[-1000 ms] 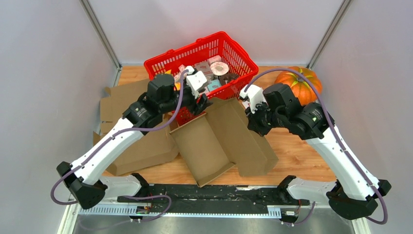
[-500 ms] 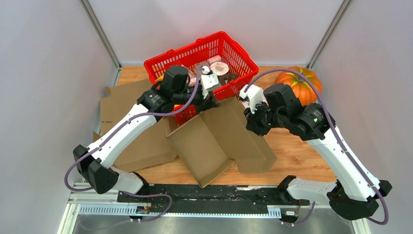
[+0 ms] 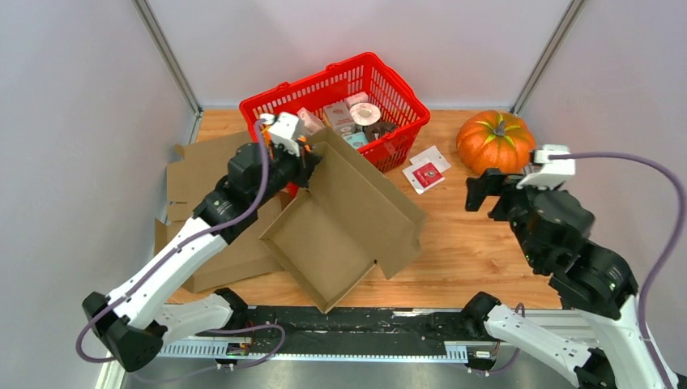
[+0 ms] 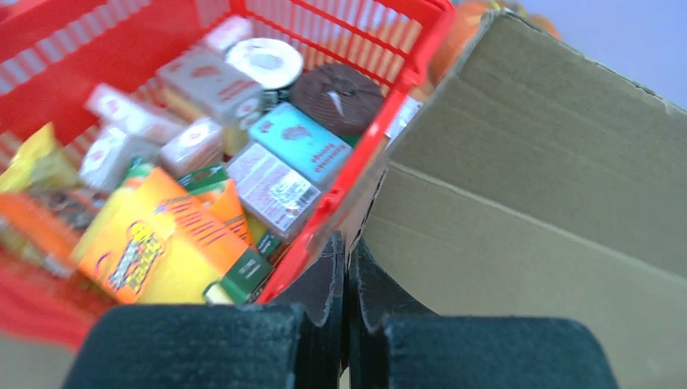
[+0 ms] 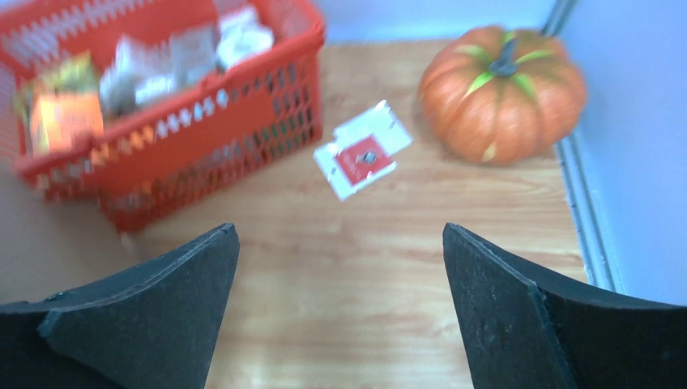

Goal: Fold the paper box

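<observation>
The paper box [image 3: 324, 243] is a brown cardboard tray with its big lid flap [image 3: 364, 190] tilted up, held up over the table's middle. My left gripper [image 3: 306, 162] is shut on the flap's far left corner, beside the red basket. In the left wrist view the fingertips [image 4: 347, 241] pinch the thin cardboard edge, and the flap [image 4: 526, 203] fills the right side. My right gripper [image 3: 486, 194] hangs open to the right of the box, apart from it. The right wrist view shows its fingers [image 5: 340, 231] spread wide over bare wood with nothing between them.
A red basket [image 3: 389, 89] full of packets stands at the back, right behind the box. An orange pumpkin [image 3: 496, 139] sits back right. A small white and red card [image 3: 427, 173] lies between them. Flat cardboard sheets [image 3: 202, 170] are stacked at the left.
My right gripper let go of the box, opened and pulled away to the right. My left gripper shut on the flap's corner, and the box shifted left.
</observation>
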`<action>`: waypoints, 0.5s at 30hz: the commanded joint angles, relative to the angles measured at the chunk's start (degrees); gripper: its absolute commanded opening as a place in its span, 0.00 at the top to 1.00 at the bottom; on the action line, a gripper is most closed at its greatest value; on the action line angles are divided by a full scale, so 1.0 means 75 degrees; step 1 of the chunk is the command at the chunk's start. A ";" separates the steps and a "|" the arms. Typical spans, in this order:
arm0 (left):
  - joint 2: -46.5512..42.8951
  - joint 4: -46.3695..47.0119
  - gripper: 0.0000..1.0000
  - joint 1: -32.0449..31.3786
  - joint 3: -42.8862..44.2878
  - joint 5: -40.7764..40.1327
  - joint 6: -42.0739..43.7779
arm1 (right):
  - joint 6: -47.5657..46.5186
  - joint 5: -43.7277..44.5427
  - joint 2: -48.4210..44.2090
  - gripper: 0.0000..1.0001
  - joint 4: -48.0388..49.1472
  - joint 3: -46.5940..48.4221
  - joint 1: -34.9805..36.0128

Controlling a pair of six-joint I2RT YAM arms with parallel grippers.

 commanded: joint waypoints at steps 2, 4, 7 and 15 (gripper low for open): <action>-0.0877 -0.0230 1.00 0.0156 -0.0021 -0.2302 -0.2658 | 0.0190 0.1547 -0.0008 0.00 0.1084 0.0047 0.0002; -0.0995 -0.0652 1.00 0.0156 0.0118 -0.2885 -0.3370 | 0.0342 0.1523 0.0214 0.00 0.0955 0.0082 -0.0010; -0.0948 -0.1438 1.00 0.0168 0.0237 -0.3217 -0.4052 | 0.0786 0.1056 0.0553 0.00 0.0861 0.0036 -0.0242; -0.1416 -0.1206 1.00 0.0156 -0.0932 -0.2819 -0.4045 | 0.1959 -0.3568 0.1468 0.00 0.1340 -0.0654 -0.3462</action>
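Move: The left hand already pinches the paper box by its edge, up in the air; the box's middle lies about 13 cm back, 9 cm to the right and 10 cm lower. From this hand the red basket is some 20 cm ahead and 6 cm right, the flat cardboard 26 cm left and 3 cm back. From the right hand the box's middle is roughly 38 cm left and 2 cm back; the cards lie 22 cm ahead, 9 cm left, the pumpkin 31 cm ahead, 11 cm right. Keeping its pinch on the box's edge, the left hand carries it about 6.5 cm to the left, rising a little before sinking again, while the wrist turns some 25 degrees counter-clockwise, tips down and rolls its left side lower. The right hand, empty and wide open, first eases right and up, then heads forward and down towards the box's swinging free side, ending about 5 cm farther forward and turned slightly clockwise. ##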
